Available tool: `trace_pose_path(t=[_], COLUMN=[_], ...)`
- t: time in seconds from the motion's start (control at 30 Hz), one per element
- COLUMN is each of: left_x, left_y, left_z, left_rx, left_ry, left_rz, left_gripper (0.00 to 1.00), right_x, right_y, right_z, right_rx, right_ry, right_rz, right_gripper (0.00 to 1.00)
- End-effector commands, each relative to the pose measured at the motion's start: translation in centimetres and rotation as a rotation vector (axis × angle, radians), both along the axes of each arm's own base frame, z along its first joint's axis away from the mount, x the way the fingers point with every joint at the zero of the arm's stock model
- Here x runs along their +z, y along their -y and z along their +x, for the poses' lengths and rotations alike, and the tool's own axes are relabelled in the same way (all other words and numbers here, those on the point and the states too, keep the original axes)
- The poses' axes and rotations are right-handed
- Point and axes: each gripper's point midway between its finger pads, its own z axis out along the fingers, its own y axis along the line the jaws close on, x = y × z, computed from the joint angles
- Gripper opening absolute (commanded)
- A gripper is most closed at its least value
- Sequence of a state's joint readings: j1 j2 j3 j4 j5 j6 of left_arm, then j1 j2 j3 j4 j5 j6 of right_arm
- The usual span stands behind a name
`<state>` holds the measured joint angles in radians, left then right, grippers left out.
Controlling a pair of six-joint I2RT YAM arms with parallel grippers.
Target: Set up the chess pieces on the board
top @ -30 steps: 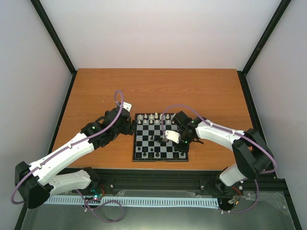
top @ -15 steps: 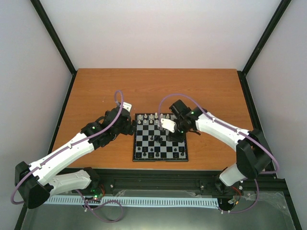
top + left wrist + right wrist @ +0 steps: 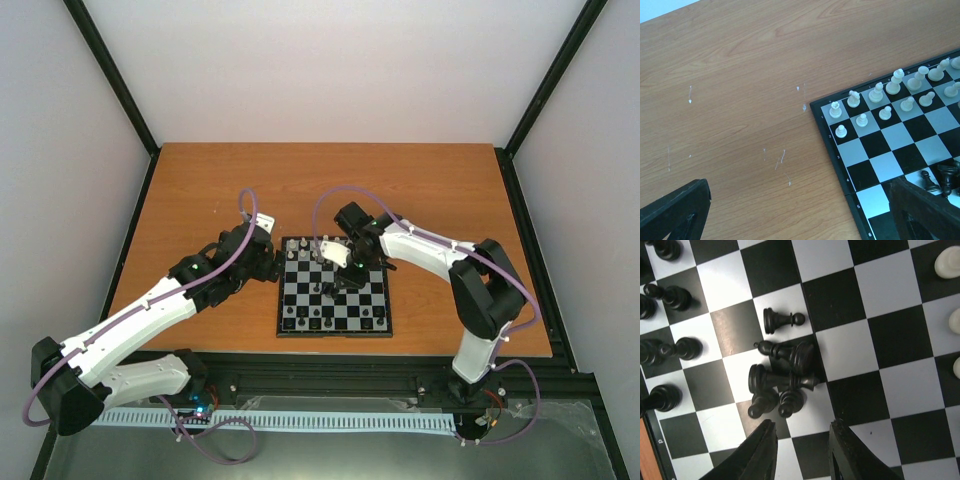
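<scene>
The board (image 3: 335, 333) lies at the table's near middle. White chess pieces (image 3: 880, 102) stand in two rows along its far side. Black ones (image 3: 670, 297) stand on the near rows. A cluster of black pieces (image 3: 782, 372) lies tumbled on the middle squares, with a fallen pawn (image 3: 782, 320) beside it. My right gripper (image 3: 802, 427) hovers open just short of that cluster, nothing between its fingers (image 3: 760, 455). My left gripper (image 3: 800, 205) is open wide over bare wood beside the board's left edge (image 3: 832, 145).
The brown wooden table (image 3: 200, 190) is ringed by a black frame and white walls. The right arm (image 3: 430, 250) reaches across the board's far right corner. The left arm (image 3: 150, 310) lies over the table's near left.
The right arm has swung from the board's near right to over its middle, and its jaws have gone from shut to open. The left arm has not moved.
</scene>
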<state>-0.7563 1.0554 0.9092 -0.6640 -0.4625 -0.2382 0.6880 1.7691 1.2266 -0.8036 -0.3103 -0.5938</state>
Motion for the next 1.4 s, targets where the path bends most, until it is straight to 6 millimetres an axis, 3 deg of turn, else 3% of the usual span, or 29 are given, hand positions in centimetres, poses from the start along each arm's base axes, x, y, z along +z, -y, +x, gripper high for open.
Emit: trace_pose_path(t=[0.0, 0.33, 0.57, 0.8, 1.0, 1.2, 1.37], left_x=[1.8, 1.9, 2.0, 1.9, 1.9, 1.9, 2.0], left_y=[-0.1, -0.1, -0.1, -0.1, -0.1, 0.0, 0.0], left_z=[0.3, 0.2, 0.2, 0.3, 0.2, 0.2, 0.2], left_rx=[0.0, -0.002, -0.003, -0.004, -0.004, -0.007, -0.007], left_ry=[0.031, 0.033, 0.034, 0.033, 0.032, 0.032, 0.033], left_rz=[-0.017, -0.022, -0.023, -0.02, -0.021, -0.024, -0.025], left_gripper=[1.0, 1.0, 1.0, 1.0, 1.0, 1.0, 1.0], right_x=[0.1, -1.2, -1.7, -1.5, -0.1, 1.7, 1.7], right_y=[-1.5, -1.7, -1.5, -1.6, -0.8, 0.7, 2.0], right_z=[0.4, 0.8, 1.2, 1.3, 1.3, -0.2, -2.9], right_rx=[-0.004, -0.024, -0.038, -0.033, -0.035, -0.015, 0.028], right_ry=[-0.011, -0.013, -0.001, 0.007, 0.058, 0.095, 0.055], right_rz=[0.028, -0.006, -0.028, -0.019, -0.02, -0.01, 0.0], right_gripper=[0.28, 0.28, 0.19, 0.06, 0.03, 0.03, 0.03])
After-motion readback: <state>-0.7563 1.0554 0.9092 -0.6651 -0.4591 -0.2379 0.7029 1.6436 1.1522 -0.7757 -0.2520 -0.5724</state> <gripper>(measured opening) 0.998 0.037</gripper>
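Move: The right hand hangs, slightly open, just short of the forward one of two black pawns standing close together: about 1 cm ahead, 1 cm left and 3 cm below. The other pawn stands roughly 1 cm behind that one; a lying queen is 1 cm ahead and 2 cm to the hand's left, a lying bishop 1 cm ahead and 3 cm left. From the left hand the forward pawn lies some 3 cm back, 14 cm right and 16 cm down. The right hand sinks about 2 cm, easing slightly forward and left onto the forward standing black pawn, and its part-open fingers close and pinch it while the hand all but stops. Keeping that grip, it then lifts the pawn more briskly, some 3.5 cm up with a drift back and to the right, away from the lying queen and bishop. ##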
